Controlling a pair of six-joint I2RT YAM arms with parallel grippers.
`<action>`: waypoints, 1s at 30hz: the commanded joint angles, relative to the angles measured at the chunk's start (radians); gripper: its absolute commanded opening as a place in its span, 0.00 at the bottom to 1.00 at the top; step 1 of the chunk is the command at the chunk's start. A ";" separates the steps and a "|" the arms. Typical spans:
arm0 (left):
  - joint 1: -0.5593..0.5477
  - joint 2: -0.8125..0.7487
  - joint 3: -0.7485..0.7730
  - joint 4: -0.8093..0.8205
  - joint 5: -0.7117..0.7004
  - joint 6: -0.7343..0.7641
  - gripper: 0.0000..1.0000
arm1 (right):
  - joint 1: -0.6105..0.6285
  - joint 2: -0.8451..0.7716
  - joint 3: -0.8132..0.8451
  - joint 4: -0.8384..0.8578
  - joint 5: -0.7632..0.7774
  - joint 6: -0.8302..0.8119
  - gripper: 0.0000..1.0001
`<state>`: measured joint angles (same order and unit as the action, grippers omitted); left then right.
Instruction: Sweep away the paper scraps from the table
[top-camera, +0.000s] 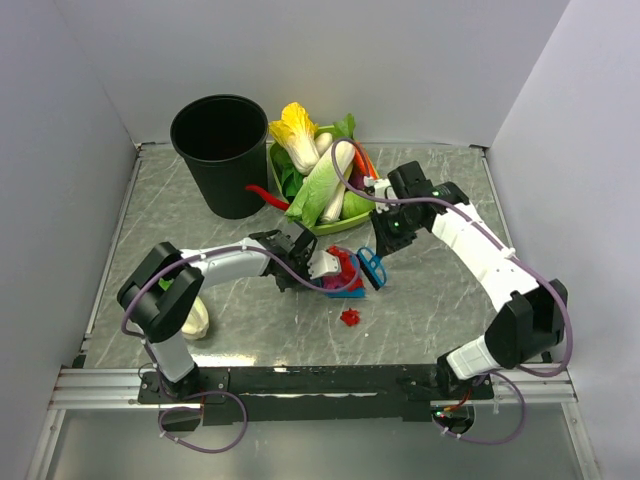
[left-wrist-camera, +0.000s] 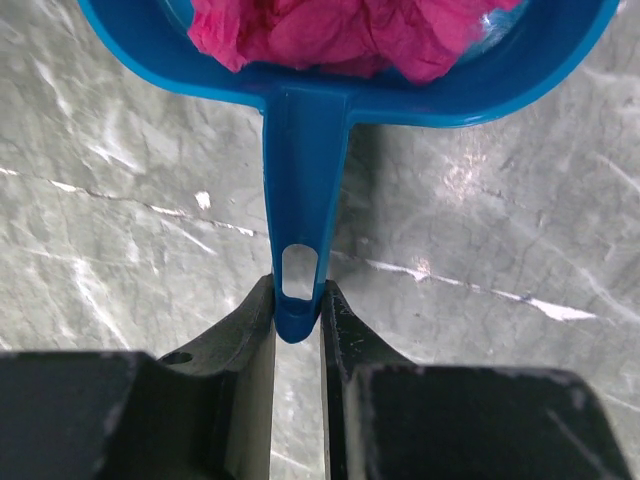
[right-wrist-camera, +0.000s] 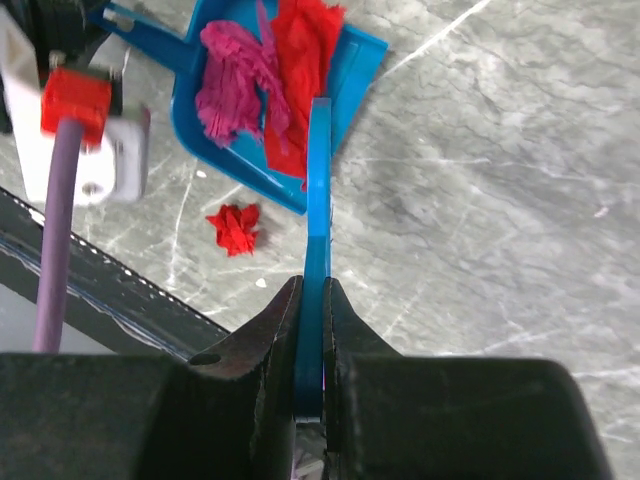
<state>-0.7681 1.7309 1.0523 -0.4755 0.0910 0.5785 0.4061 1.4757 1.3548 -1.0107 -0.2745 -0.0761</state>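
Note:
My left gripper (left-wrist-camera: 298, 300) is shut on the handle of a blue dustpan (left-wrist-camera: 305, 180), which rests on the table (top-camera: 450, 290). Magenta-pink paper scraps (left-wrist-camera: 330, 35) fill the pan; the right wrist view shows magenta wads (right-wrist-camera: 232, 85) and red strips (right-wrist-camera: 300, 70) in it. My right gripper (right-wrist-camera: 311, 290) is shut on a thin blue brush (right-wrist-camera: 318, 190), seen edge-on, whose far end reaches the pan's open side. One crumpled red scrap (right-wrist-camera: 233, 228) lies loose on the table just outside the pan, toward the near edge (top-camera: 349, 318). From above, the dustpan (top-camera: 345, 270) sits between both grippers.
A black bin (top-camera: 220, 150) stands at the back left. Beside it is a green tray (top-camera: 345, 222) heaped with vegetables, with a red chili (top-camera: 265, 193) at its left. A pale vegetable (top-camera: 195, 320) lies by the left arm's base. Walls close in three sides.

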 joint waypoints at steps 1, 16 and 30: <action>0.003 -0.044 -0.012 0.089 0.069 -0.022 0.01 | 0.000 -0.087 0.029 -0.046 0.040 -0.034 0.00; 0.001 -0.109 0.080 0.035 0.176 0.015 0.01 | -0.361 -0.084 0.043 -0.026 0.083 0.050 0.00; 0.004 -0.155 0.379 -0.184 0.193 -0.026 0.01 | -0.437 -0.097 -0.023 0.032 -0.006 0.065 0.00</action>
<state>-0.7654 1.6356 1.3403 -0.5880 0.2680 0.5819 -0.0189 1.3903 1.3384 -1.0080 -0.2379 -0.0380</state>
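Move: The left gripper holds the loaded dustpan by its handle, low over the table. From it, the pink scrap still on the table lies about 18 cm ahead and 19 cm right, the red scrap some 8 cm back and 6 cm right, and the vegetable basket roughly 25 cm ahead and 3 cm right. From the right gripper, holding the brush, the pink scrap is about 18 cm ahead, 10 cm right and 16 cm below, the red scrap 8 cm back and 3 cm left. Swing the right gripper with the brush away from the pan's mouth: after rising a little, sweep it right about 13 cm and slightly forward, turning clockwise, then hold it there. Keep the left gripper shut on the dustpan handle, ease it right, then lift ever faster, some 12 cm up, rolling its right side upward as it goes. ##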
